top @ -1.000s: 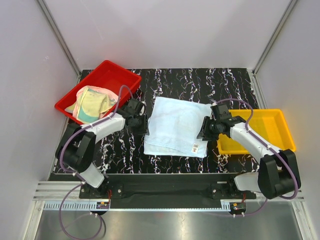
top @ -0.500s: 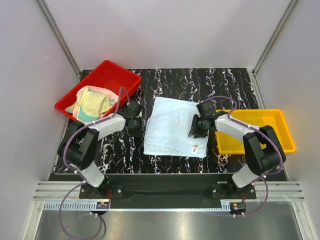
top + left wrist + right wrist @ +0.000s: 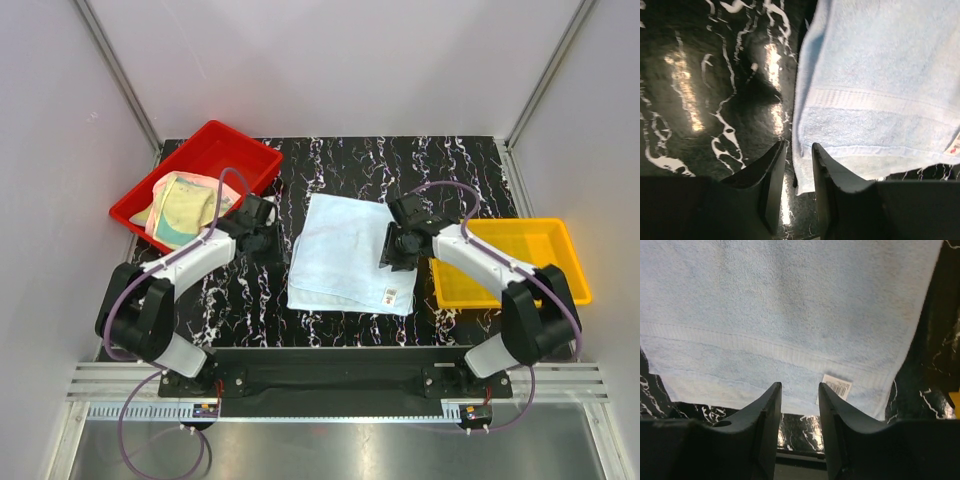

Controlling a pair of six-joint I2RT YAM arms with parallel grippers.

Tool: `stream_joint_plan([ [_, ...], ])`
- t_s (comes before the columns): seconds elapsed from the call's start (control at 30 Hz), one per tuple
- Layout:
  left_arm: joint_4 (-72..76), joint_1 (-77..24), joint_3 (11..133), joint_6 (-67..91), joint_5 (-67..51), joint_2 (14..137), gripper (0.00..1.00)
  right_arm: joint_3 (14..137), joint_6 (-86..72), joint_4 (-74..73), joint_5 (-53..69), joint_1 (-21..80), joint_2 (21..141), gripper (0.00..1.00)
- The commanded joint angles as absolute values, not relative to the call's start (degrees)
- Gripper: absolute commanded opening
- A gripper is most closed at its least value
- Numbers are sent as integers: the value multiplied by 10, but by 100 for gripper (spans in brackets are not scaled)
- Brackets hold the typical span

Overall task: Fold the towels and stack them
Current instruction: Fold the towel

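Observation:
A pale blue towel point(image 3: 350, 255) lies folded flat on the black marbled table, its white tag point(image 3: 392, 296) at the near right corner. More towels point(image 3: 185, 208), pink, yellow and teal, sit bunched in the red tray point(image 3: 225, 145). My left gripper point(image 3: 268, 240) hovers just left of the blue towel's left edge. It is open and narrow, and bare table lies beneath the left gripper point(image 3: 799, 155). My right gripper point(image 3: 393, 255) is over the towel's right edge. In its wrist view the right gripper point(image 3: 799, 390) is open and empty above the towel point(image 3: 790, 305) and tag point(image 3: 836, 386).
A yellow tray point(image 3: 565, 245) stands at the right edge of the table, just beyond the right arm. The red tray takes up the far left corner. Pale walls and metal posts enclose the table on three sides.
The left gripper has drawn back from the towel's left edge, up and to the left. The right gripper has slid left onto the towel's right side. The towel lies as before.

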State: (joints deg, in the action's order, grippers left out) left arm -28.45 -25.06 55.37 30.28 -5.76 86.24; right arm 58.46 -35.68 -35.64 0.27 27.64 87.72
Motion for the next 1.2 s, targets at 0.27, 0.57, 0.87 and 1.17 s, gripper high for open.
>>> stream_joint_plan([
  [0.27,-201,-284,499,312,-122,903,31,486,-473,-459,-72,279,712,42],
  [0.57,-194,-285,494,316,-106,923,28,435,-496,-447,-76,279,686,42],
  [0.87,-193,-285,494,314,-105,926,18,404,-511,-425,-73,279,686,41],
  [1.17,-206,-285,508,310,-108,925,0,372,-520,-364,-48,279,699,39],
])
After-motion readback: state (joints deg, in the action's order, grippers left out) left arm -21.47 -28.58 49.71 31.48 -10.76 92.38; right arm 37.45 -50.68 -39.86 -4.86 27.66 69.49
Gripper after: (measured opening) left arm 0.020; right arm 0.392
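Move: The left hand is open above the table just outside the folded towel; its near left corner lies about 3 cm back, 3 cm to the right and 5 cm below, and the red tray some 21 cm ahead and 20 cm to the left. From the right hand, over the towel, the near right corner is roughly 9 cm back, 6 cm to the right and 5 cm down. The barcode label is 6 cm back and 1 cm to the left, and the yellow tray's middle about level and 28 cm to the right. The left hand goes down about 5 cm while drawing back and to the right to the towel's near left corner, then stays put and shuts its fingers on the side edge, where the folded-over layer ends. Meanwhile the right hand lifts briefly, swings back about 9 cm and rightward past the label towards the near right corner, turning some 15 degrees clockwise, then sinks with fingers still open, one to either side of the corner. ##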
